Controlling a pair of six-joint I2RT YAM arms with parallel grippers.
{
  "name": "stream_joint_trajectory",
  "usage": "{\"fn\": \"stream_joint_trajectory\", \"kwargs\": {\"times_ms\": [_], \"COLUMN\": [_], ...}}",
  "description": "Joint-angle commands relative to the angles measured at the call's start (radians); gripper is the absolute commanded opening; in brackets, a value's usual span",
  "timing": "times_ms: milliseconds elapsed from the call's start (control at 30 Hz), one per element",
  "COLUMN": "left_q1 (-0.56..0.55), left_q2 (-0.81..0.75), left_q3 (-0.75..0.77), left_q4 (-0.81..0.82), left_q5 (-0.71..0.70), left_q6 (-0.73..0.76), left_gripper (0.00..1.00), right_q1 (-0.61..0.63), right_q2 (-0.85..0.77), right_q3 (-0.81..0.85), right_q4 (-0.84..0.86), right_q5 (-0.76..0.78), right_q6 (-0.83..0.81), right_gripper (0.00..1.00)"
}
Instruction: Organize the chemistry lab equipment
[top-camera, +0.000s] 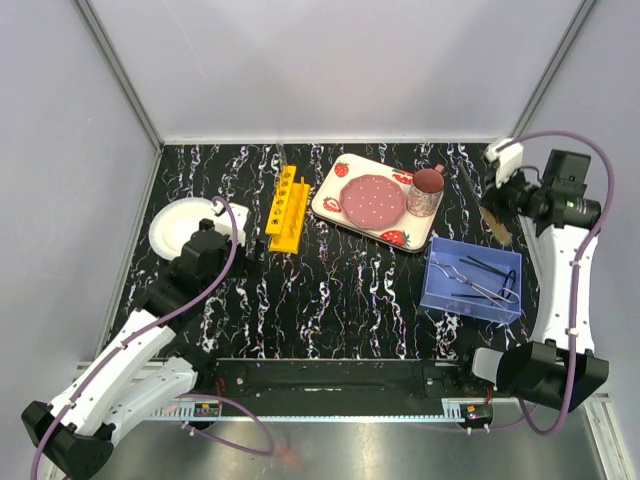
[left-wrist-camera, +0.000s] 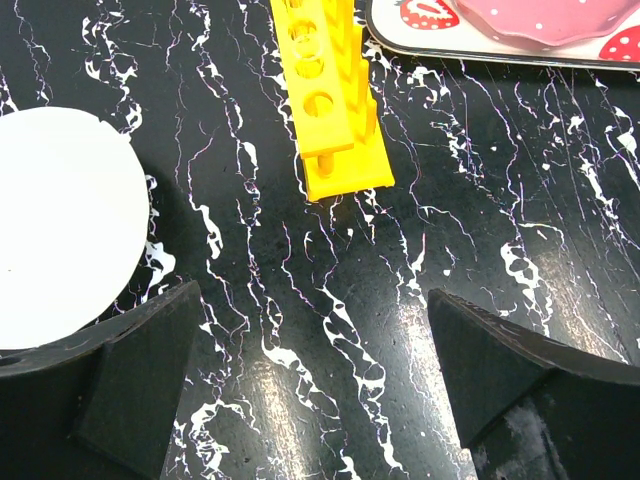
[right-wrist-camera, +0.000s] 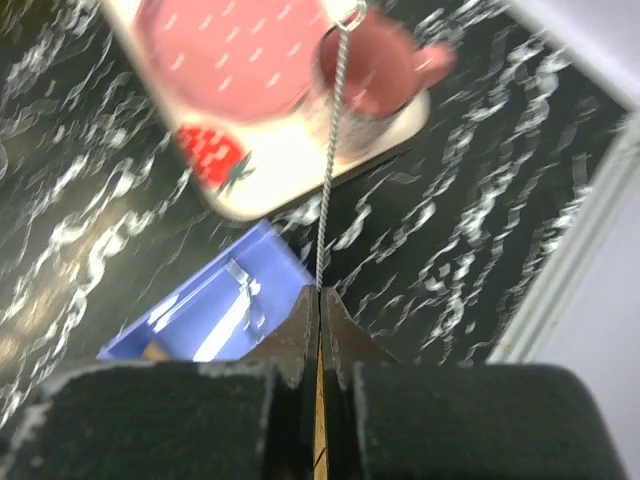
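Observation:
My right gripper (top-camera: 497, 216) (right-wrist-camera: 320, 292) is shut on a thin twisted-wire tool (right-wrist-camera: 329, 170) with a ring at its far end. A tan part of it shows between the jaws and pokes out below the gripper (top-camera: 503, 232). It hangs in the air between the pink cup and the blue bin (top-camera: 472, 281) (right-wrist-camera: 215, 310). The bin holds silvery forceps (top-camera: 480, 290) and thin black rods (top-camera: 490, 267). The yellow holed rack (top-camera: 287, 208) (left-wrist-camera: 330, 110) stands left of centre with a clear glass tube in its back end. My left gripper (top-camera: 218, 228) (left-wrist-camera: 310, 330) is open and empty, well above the table just short of the rack.
A white plate (top-camera: 183, 226) (left-wrist-camera: 50, 220) lies left of my left gripper. The strawberry-print tray (top-camera: 322, 203) (right-wrist-camera: 270, 180) carries a pink dotted plate (top-camera: 375, 200) and the pink cup (top-camera: 427, 190) (right-wrist-camera: 375, 75). Grey walls close the back and sides.

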Motion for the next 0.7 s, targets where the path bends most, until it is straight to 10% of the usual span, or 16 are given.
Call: {"fn": "stream_joint_trajectory", "kwargs": {"times_ms": [0,433,667], "left_q1": [0.004,0.004,0.004], "left_q2": [-0.014,-0.029,-0.04], "left_q3": [-0.003,-0.005,-0.005], "left_q4": [0.044,0.045,0.047], "left_q5": [-0.014,-0.014,-0.023], "left_q6": [0.005,0.002,-0.006], "left_gripper": [0.99,0.99,0.99], "right_q1": [0.0,0.001,0.001], "right_q2": [-0.056,-0.037,0.019], "right_q3": [-0.162,-0.462,-0.404], "right_q4": [-0.31,-0.148,-0.149], "right_q5": [-0.118,0.063,0.104], "right_q6": [-0.308,-0.383,-0.354], "right_gripper": [0.0,0.04,0.32]}}
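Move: The right hand, high over the table, already holds the brush shut between its fingers; the middle of the blue box lies about 12 cm back from it, 2 cm to its right and some 26 cm below. The mug stands some 12 cm ahead and 10 cm to the left of the hand, about 24 cm down, and the middle of the strawberry tray is about 24 cm to its left and 9 cm ahead, on the table. From the idle left hand the box lies about 58 cm to the right, 2 cm back and 17 cm below. The right hand swings the brush quickly back from beyond the blue box, about 11 cm, while dropping towards its open top, and tips its fingers down by some 30 degrees so that they point into the box. With the backward travel spent it goes on sinking more slowly, to about 19 cm down in all, and low over the box the shut fingers part by about a quarter of their range to let go of the brush. ##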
